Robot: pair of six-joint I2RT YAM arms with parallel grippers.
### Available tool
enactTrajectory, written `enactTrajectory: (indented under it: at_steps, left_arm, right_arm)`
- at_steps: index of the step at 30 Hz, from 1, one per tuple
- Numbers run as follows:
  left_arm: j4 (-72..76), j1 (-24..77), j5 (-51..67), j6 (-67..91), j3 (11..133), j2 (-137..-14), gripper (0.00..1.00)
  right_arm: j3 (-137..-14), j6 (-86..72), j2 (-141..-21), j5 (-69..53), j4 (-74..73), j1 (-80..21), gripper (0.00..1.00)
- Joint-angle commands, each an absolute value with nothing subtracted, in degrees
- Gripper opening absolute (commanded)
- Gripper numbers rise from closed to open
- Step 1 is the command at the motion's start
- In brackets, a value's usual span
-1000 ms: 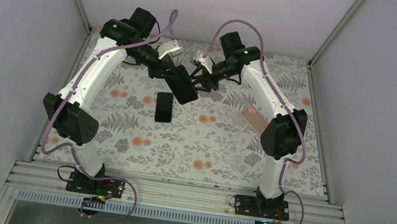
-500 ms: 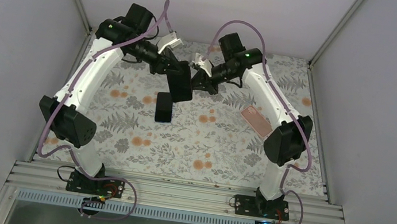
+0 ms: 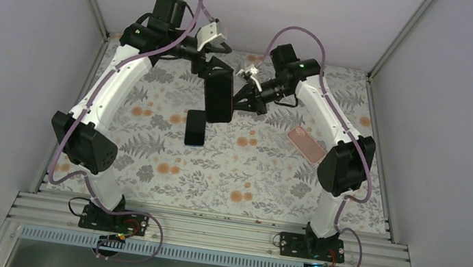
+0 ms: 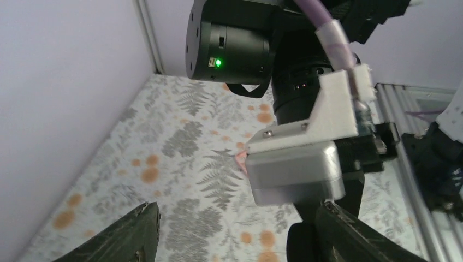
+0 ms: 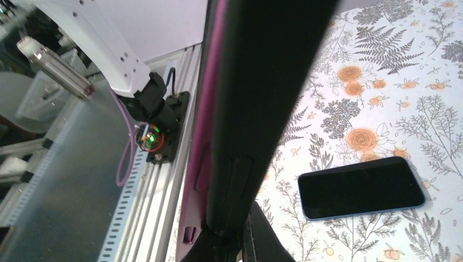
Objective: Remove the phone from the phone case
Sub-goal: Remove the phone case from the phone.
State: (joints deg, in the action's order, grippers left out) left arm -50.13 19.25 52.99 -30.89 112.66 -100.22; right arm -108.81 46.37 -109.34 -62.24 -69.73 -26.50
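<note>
A dark phone in a purple case (image 3: pixel 218 96) hangs upright in the air above the middle of the table. My right gripper (image 3: pixel 238 97) is shut on its right edge. In the right wrist view the dark slab (image 5: pixel 262 98) fills the middle, its purple case edge (image 5: pixel 197 164) shows on the left, and my right gripper (image 5: pixel 247 243) pinches its lower end. My left gripper (image 3: pixel 215 72) is just above the phone's top end. In the left wrist view my left gripper (image 4: pixel 238 224) is wide open with only table between its fingers (image 4: pixel 128 234).
A second black phone (image 3: pixel 196 128) lies flat on the flowered mat below the held one; it also shows in the right wrist view (image 5: pixel 360 188). A pink case (image 3: pixel 306 145) lies at the right, next to the right arm. The right arm's wrist camera (image 4: pixel 295 169) fills the left wrist view.
The held phone has swung from tilted to hanging upright. The left wrist has lifted up and toward the back wall. The right gripper has shifted slightly right.
</note>
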Motion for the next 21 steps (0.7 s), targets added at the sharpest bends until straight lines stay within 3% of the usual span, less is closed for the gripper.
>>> enactTrajectory:
  at_steps: [1,5,11,21]
  left_arm:
    - [-42.6,18.6,50.6,-33.1,112.4,-100.0,0.73]
    - [-43.6,18.6,49.1,-33.5,110.4,-97.8,0.82]
    - [-42.9,19.2,47.6,-33.3,107.8,-91.9,0.86]
    - [-22.1,31.5,18.6,-36.5,89.8,-83.3,0.92]
  right_arm:
    - [-107.3,43.5,-108.7,-72.8,-68.9,-22.7,0.03]
    - [-105.3,34.0,-109.1,-70.2,-60.8,-19.0,0.03]
    - [-104.2,17.7,-111.1,-64.7,-49.2,-14.2,0.03]
    - [-108.8,1.7,-114.4,-53.9,-38.9,-11.7,0.03]
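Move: The right fingers already pinch the cased phone by its long edge; its middle lies about 4 cm to their left, 2 cm ahead and 2 cm higher. From the left hand, already opening, it is some 6 cm back, level sideways and 8 cm below. On the table about 27 cm below the right hand, the bare phone lies 12 cm to its left and 6 ahead, and the pink case 29 cm to its right and 6 ahead. Keeping its pinch on the edge of the cased phone, the right hand carries it forward some 14 cm and about 8 cm to the right, sinking a little and swinging roughly 35 degrees clockwise. The left fingers open wider; that hand edges forward just over a centimetre, then draws back about 5 cm while rising, rolling over as it goes. ##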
